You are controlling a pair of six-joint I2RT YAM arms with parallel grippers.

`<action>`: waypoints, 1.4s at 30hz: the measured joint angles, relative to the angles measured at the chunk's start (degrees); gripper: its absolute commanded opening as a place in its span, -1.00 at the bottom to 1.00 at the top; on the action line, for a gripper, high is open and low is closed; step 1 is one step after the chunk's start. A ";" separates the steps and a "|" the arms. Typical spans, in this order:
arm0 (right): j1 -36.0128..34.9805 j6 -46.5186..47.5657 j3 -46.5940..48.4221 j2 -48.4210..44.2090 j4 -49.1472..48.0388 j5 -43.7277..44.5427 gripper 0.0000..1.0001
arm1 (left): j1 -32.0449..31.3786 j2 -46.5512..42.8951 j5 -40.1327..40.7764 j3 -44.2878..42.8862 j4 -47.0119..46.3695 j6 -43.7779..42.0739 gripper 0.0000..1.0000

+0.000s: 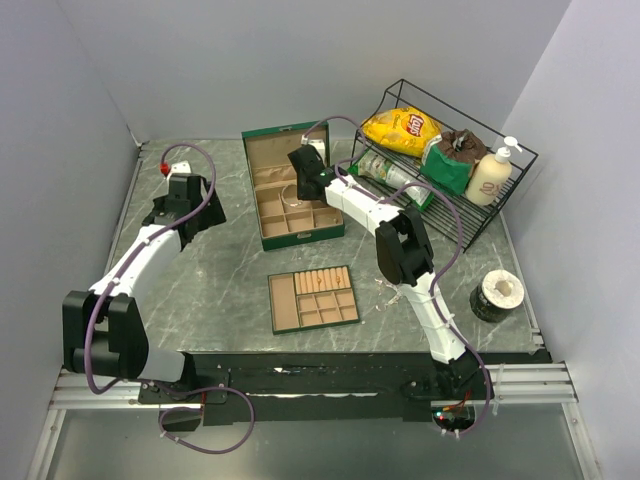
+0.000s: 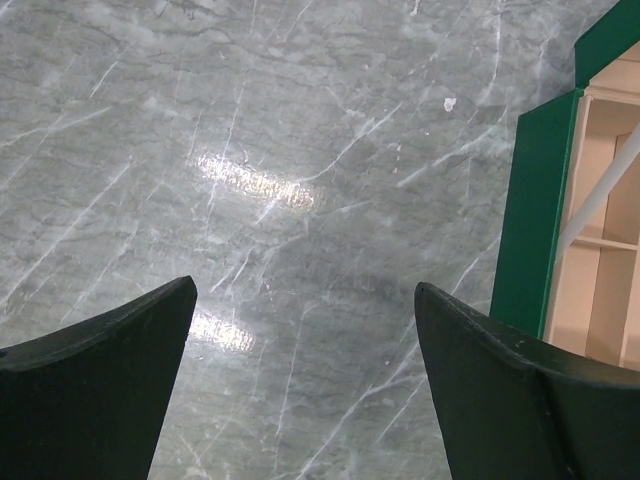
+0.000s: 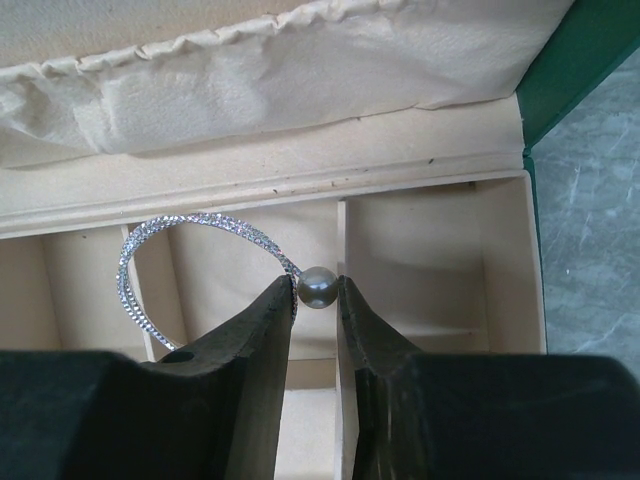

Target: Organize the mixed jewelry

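Note:
A sparkling silvery wire bangle point(image 3: 135, 250) with a grey pearl bead point(image 3: 317, 287) hangs over the tan compartments of the open green box point(image 3: 560, 60). My right gripper point(image 3: 317, 292) is shut on it, with the bead pinched between the fingertips. From above, this gripper point(image 1: 298, 190) reaches over the green box point(image 1: 250, 180). A few more tiny silvery pieces point(image 1: 383, 291) lie on the table beside the right arm. My left gripper point(image 2: 305, 290) stands wide open with nothing between its fingers, over bare marble just left of the box edge point(image 2: 530, 210); from above it point(image 1: 205, 213) is at the left.
A flat tan divided tray point(image 1: 313, 298) lies in front of the box. A black wire rack point(image 1: 440, 160) at the back right holds a yellow chips bag, a green bag and a pump bottle. A roll of tape point(image 1: 497, 295) sits near the right edge.

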State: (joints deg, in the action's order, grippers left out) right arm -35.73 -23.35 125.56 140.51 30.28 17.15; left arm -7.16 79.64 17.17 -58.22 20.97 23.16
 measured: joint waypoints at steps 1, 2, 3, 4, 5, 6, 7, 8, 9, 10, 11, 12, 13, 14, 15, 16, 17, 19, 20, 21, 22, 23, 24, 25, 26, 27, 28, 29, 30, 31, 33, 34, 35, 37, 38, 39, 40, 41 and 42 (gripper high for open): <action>-0.02 0.22 0.00 0.00 0.00 0.09 -0.42 | 0.00 0.04 0.00 0.00 0.00 0.00 0.93; -0.02 0.33 -0.04 0.00 -0.02 0.20 -0.44 | 0.00 0.13 -0.04 0.00 0.04 0.00 0.93; -0.04 0.50 -0.31 -0.02 -0.26 0.26 -0.44 | 0.00 0.15 -0.15 0.00 0.09 0.00 0.93; -0.11 0.68 -0.52 -0.04 -0.42 0.37 -0.44 | 0.00 0.15 -0.28 0.00 0.11 0.00 0.93; -0.15 0.83 -1.03 -0.09 -0.74 0.48 -0.44 | 0.00 0.15 -0.39 0.00 0.11 0.00 0.93; -0.24 0.96 -1.53 -0.13 -0.79 0.68 -0.43 | 0.00 0.15 -0.48 0.00 0.13 0.00 0.93; -0.28 1.16 -2.05 -0.13 -0.96 0.81 -0.43 | 0.00 0.24 -0.59 -0.02 0.13 0.00 0.93; -0.31 1.22 -2.25 -0.13 -1.38 0.79 -0.43 | 0.00 0.33 -0.66 -0.09 0.17 0.00 0.93; -0.42 1.42 -2.25 -0.13 -1.51 0.87 -0.43 | 0.00 0.55 -0.76 -0.24 0.31 0.00 0.93; -0.42 1.60 -2.25 -0.13 -1.51 0.96 -0.43 | 0.00 0.79 -0.81 -0.35 0.28 0.00 0.93; -0.42 1.79 -2.25 -0.13 -1.51 1.16 -0.43 | 0.00 0.92 -0.83 -0.42 0.35 0.00 0.93; -0.42 1.84 -2.25 -0.13 -1.51 1.25 -0.41 | 0.00 1.01 -0.81 -0.42 0.39 0.00 0.93; -0.44 1.90 -2.25 -0.13 -1.51 1.27 -0.39 | 0.00 1.01 -0.81 -0.42 0.52 0.00 0.93; -0.52 1.99 -2.25 -0.13 -1.51 1.27 -0.38 | 0.00 1.01 -0.81 -0.42 0.59 0.00 0.93; -0.52 2.05 -2.19 -0.13 -1.49 1.27 -0.34 | 0.00 1.01 -0.81 -0.42 0.68 -0.02 0.93; -0.52 2.08 -2.12 -0.13 -1.46 1.27 -0.31 | 0.00 1.01 -0.81 -0.42 0.76 -0.02 0.93; -0.52 2.16 -1.97 -0.13 -1.22 1.27 -0.27 | 0.00 1.01 -0.81 -0.42 0.85 -0.02 0.93; -0.52 2.23 -1.81 -0.13 -1.05 1.27 -0.18 | 0.00 1.01 -0.81 -0.42 0.87 -0.02 0.93; -0.52 2.27 -1.81 -0.13 -1.09 1.27 -0.15 | 0.00 1.03 -0.81 -0.42 0.90 -0.02 0.93; -0.52 2.36 -1.81 -0.13 -1.09 1.25 -0.14 | 0.00 1.09 -0.81 -0.42 0.92 -0.02 0.93; -0.52 2.45 -1.84 -0.13 -1.09 1.22 -0.11 | 0.00 1.16 -0.83 -0.42 0.92 -0.04 0.93; -0.61 2.49 -1.84 -0.13 -1.09 1.18 -0.07 | 0.00 1.22 -0.81 -0.42 0.94 -0.04 0.93; -0.66 2.60 -1.84 -0.13 -1.14 1.16 -0.06 | 0.00 1.33 -0.83 -0.42 0.94 -0.04 0.93; -0.66 2.71 -1.84 -0.13 -1.14 1.05 -0.04 | 0.00 1.42 -0.83 -0.42 0.96 -0.04 0.93; -0.66 2.86 -1.84 -0.15 -1.14 0.94 -0.01 | 0.00 1.53 -0.83 -0.44 0.96 -0.04 0.93; -0.68 3.06 -1.84 -0.17 -1.11 0.76 0.00 | 0.00 1.64 -0.83 -0.44 0.96 -0.04 0.93; -0.68 3.15 -1.84 -0.24 -1.11 0.68 0.01 | 0.00 1.66 -0.83 -0.44 0.98 -0.04 0.93; -0.68 3.32 -1.84 -0.48 -1.07 0.55 0.03 | 0.00 1.68 -0.83 -0.44 1.01 -0.04 0.93; -0.68 3.50 -1.90 -0.85 -0.94 0.42 0.04 | 0.00 1.68 -0.83 -0.44 0.98 -0.04 0.93; -0.70 3.56 -2.03 -1.40 -0.72 0.39 0.04 | 0.00 1.68 -0.83 -0.44 0.98 -0.04 0.93; -0.76 3.56 -3.41 -3.54 -0.79 0.39 0.06 | 0.00 1.68 -0.81 -0.44 1.01 -0.04 0.93; -0.79 3.54 -6.23 -6.36 -1.01 0.33 0.07 | 0.00 1.68 -0.81 -0.44 0.98 -0.04 0.93; -0.85 3.50 -8.63 -9.07 -0.98 0.35 0.08 | 0.00 1.68 -0.81 -0.44 0.98 -0.04 0.93; -0.90 3.08 -16.85 -17.16 -1.81 0.11 0.09 | 0.00 1.68 -0.81 -0.44 0.98 -0.02 0.93; -0.90 2.71 -22.32 -22.45 -2.80 -0.07 0.11 | 0.00 1.68 -0.79 -0.44 0.98 -0.04 0.93; -0.90 2.10 -27.32 -27.06 -3.69 -0.46 0.11 | 0.00 1.68 -0.79 -0.44 0.96 -0.02 0.93; -0.90 1.36 -33.59 -32.89 -4.57 -0.70 0.11 | 0.00 1.66 -0.76 -0.44 0.98 -0.02 0.93; -0.90 0.24 -39.93 -38.77 -5.75 -1.09 0.12 | 0.00 1.66 -0.72 -0.44 0.96 -0.02 0.93; -0.87 -0.94 -46.40 -44.61 -7.04 -2.05 0.12 | 0.00 1.64 -0.74 -0.44 0.94 -0.02 0.93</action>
State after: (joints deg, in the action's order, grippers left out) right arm -36.60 -24.29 79.15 95.90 23.24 15.09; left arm -7.16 81.28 16.43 -58.65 21.91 23.14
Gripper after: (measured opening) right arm 0.555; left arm 0.966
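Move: The right hand, already down in the open green box, still pinches the bracelet by its ball end. The back middle compartment meant for it centres about 3 cm to the left, 1 cm ahead and 3 cm below. The shallow tray lies some 23 cm back and 1 cm to the right, and the loose jewelry about 22 cm back and 20 cm to the right, both some 5 cm lower. From the left hand, that compartment is roughly 14 cm ahead, 27 cm to the right and 10 cm below. The right hand eases down about 1 cm into the green box with its pinch kept, then spreads its fingers to nearly twice their gap and lets go of the bracelet over the back middle compartment. Still opening slightly, it pulls away fast, about 13 cm back towards the base, 10 cm up and 8 cm to the right, leaving the compartments for the box's right side, the wrist hardly turning. ##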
